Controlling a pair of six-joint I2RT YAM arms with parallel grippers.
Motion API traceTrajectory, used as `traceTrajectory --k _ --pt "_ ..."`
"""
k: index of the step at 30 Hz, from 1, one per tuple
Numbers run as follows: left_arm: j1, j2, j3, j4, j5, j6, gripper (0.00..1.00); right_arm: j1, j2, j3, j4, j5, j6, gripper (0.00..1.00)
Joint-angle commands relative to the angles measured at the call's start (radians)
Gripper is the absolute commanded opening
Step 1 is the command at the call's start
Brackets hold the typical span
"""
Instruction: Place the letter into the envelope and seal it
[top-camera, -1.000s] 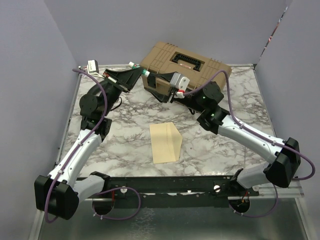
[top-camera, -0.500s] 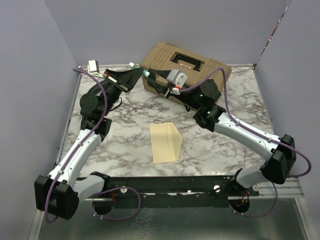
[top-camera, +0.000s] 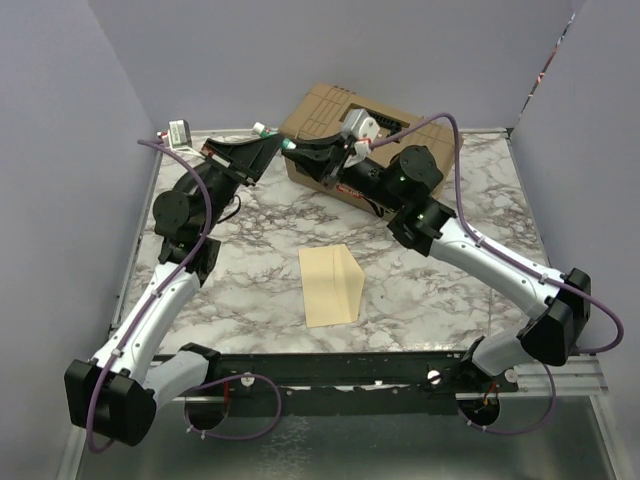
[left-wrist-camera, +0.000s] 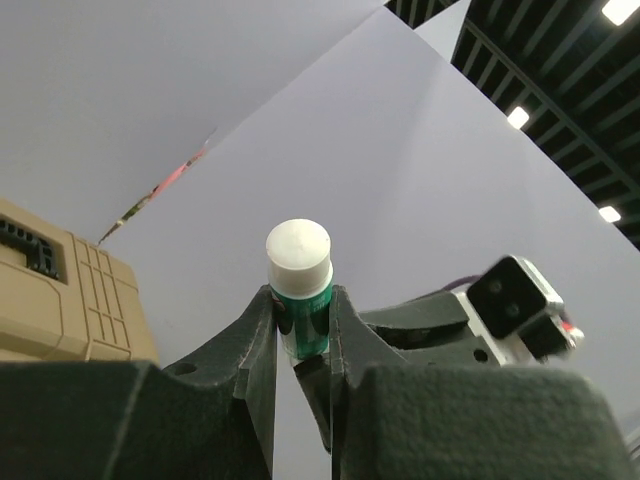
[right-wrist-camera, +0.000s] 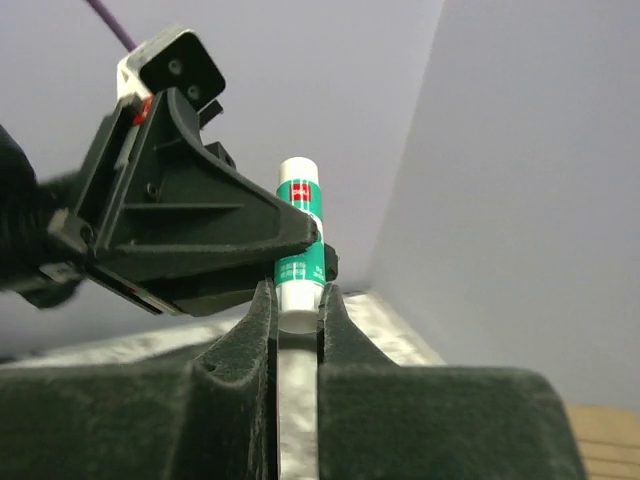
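Note:
The pale yellow envelope lies flat mid-table with its flap raised along the right side. The letter is hidden or out of view. Both grippers meet in the air at the back, left of the toolbox. My left gripper is shut on the green body of a glue stick, whose white end pokes out past the fingers. My right gripper is shut on the other white end of the same glue stick. From above, the left gripper and right gripper face each other tip to tip over the glue stick.
A tan toolbox stands at the back centre, partly covered by my right arm. Grey walls close in the marble table on the left, back and right. A black rail runs along the near edge.
My right gripper moved up and left from in front of the toolbox to the glue stick and closed on its end. The left gripper kept its grip, shifting slightly.

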Motion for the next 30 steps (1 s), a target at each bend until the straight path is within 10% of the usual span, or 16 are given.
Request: traceTrajectory --k 1,17,19,24,30 --pt "0.001 -0.049 -0.013 0.049 -0.004 0.177 0.0 -0.005 -0.029 0.07 -0.053 -0.06 0.456 0.0" --pt "0.002 -0.07 0.003 0.12 0.096 0.356 0.0 -0.097 0.058 -0.127 0.439 -0.193 1.728 0.0" --pt "0.002 -0.072 0.001 0.12 0.088 0.335 0.0 -0.097 0.033 -0.144 0.43 -0.157 1.621 0.01" --pt "0.001 -0.079 -0.017 0.108 0.048 0.227 0.0 -0.097 -0.064 -0.155 0.309 -0.146 0.978 0.66" --pt "0.002 -0.085 -0.031 0.057 0.001 0.108 0.0 -0.091 -0.096 -0.17 0.238 -0.215 0.304 0.74"
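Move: The left hand holds the glue stick at about its middle, right at its fingertips. That middle lies some 4 cm left, 2 cm ahead and 1 cm above the right hand, which pinches the stick's near end. From the right hand the envelope lies roughly 9 cm right, 5 cm back and 45 cm below, and the toolbox about 25 cm ahead, 20 cm right and 35 cm below. Both hands ease back while the right twists the glue stick's end some 80 degrees, then opens, withdrawing rightward. ##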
